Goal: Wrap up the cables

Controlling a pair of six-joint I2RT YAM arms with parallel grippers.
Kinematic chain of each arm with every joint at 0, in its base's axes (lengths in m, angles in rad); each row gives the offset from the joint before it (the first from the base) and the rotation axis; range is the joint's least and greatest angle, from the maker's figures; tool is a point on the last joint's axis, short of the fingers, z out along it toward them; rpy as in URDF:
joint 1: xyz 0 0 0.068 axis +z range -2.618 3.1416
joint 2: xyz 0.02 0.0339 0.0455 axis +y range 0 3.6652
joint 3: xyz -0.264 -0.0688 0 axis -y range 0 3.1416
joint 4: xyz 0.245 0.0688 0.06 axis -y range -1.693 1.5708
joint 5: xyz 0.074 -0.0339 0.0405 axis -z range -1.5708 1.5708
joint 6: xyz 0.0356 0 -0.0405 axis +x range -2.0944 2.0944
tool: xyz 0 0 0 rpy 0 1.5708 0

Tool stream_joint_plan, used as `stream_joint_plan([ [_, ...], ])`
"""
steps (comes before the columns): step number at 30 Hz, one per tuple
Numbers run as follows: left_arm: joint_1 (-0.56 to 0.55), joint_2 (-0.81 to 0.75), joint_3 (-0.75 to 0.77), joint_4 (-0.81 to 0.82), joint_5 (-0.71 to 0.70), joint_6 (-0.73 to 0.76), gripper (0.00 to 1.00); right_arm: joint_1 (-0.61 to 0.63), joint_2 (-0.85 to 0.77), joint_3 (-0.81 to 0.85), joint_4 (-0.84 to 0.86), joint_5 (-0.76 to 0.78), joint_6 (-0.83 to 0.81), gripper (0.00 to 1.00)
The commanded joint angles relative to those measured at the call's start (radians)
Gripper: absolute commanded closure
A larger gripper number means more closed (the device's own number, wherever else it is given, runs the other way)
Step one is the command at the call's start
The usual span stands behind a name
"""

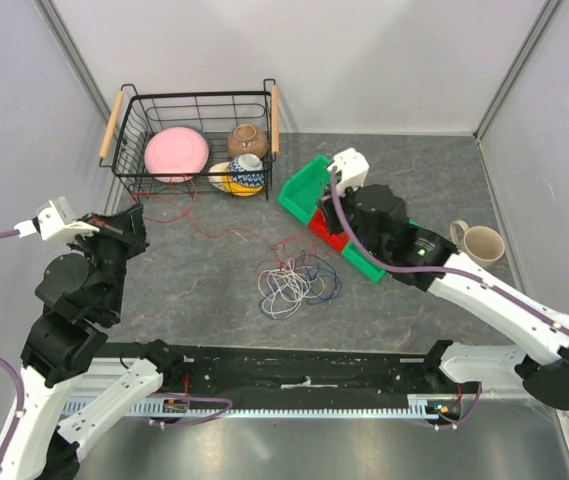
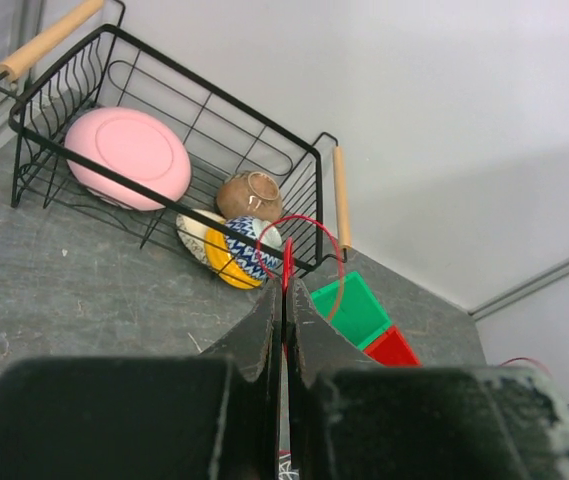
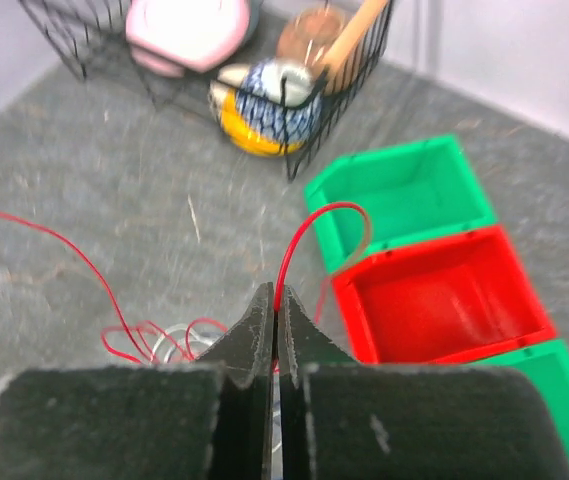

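The cables lie in a loose pile (image 1: pixel 294 280) of red, blue and white loops on the grey table. One red cable (image 1: pixel 214 232) runs from the pile toward the basket. My left gripper (image 1: pixel 134 215) is in front of the basket's left end. In its wrist view it (image 2: pixel 286 292) is shut on the red cable, which loops up past the fingertips (image 2: pixel 304 222). My right gripper (image 3: pixel 277 300) is shut on a red cable that arcs (image 3: pixel 324 212) over the green bin. Its fingers show over the bins in the top view.
A black wire basket (image 1: pixel 124 150) at the back left holds a pink plate (image 1: pixel 176 153), a brown bowl (image 1: pixel 247 138) and a patterned bowl (image 1: pixel 245 175). A row of bins, green (image 1: pixel 304 187), red (image 1: pixel 326 235) and green (image 1: pixel 366 264), is by the right arm. A beige mug (image 1: pixel 481 243) stands at the right.
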Motion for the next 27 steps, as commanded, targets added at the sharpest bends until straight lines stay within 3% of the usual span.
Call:
stream_joint_plan([
  [1, -0.004, 0.013, -0.024, 0.007, -0.076, -0.065, 0.98, -0.001, -0.076, 0.119, 0.017, 0.095, -0.055, 1.0],
  [7, -0.004, 0.056, 0.003, -0.102, -0.18, -0.124, 0.98, 0.001, -0.113, 0.278, 0.114, 0.137, -0.167, 1.0],
  [17, -0.004, 0.011, 0.029, -0.265, -0.349, -0.227, 0.98, -0.004, -0.084, 0.447, 0.209, 0.57, -0.455, 1.0],
  [23, -0.005, 0.015, 0.109, -0.259, -0.415, -0.193, 0.98, -0.016, -0.071, 0.532, 0.305, 0.619, -0.642, 1.0],
  [27, -0.004, 0.013, 0.112, -0.192, -0.4, -0.143, 0.98, -0.016, -0.065, 0.571, 0.255, 0.543, -0.62, 1.0],
])
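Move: The tangle of cables lies about 8 cm back, 4 cm left and some 25 cm below the right gripper, and about level ahead, roughly 28 cm right and 36 cm below the left one. From the right gripper the row of bins sits about 7 cm ahead, 7 cm right and 23 cm down, and the mug about level ahead, some 34 cm right. The dish rack stands roughly 28 cm ahead and 8 cm right of the left gripper, 30 cm lower. Keep the red cable pinched in both shut grippers. Lift the right one some 29 cm away from the tangle, carrying it 16 cm right as it climbs, swinging its fingers clockwise and tipping them up. Meanwhile draw the left gripper about 6 cm left, turning it 20 degrees counter-clockwise, dipping 4–5 cm and then partly rising. ##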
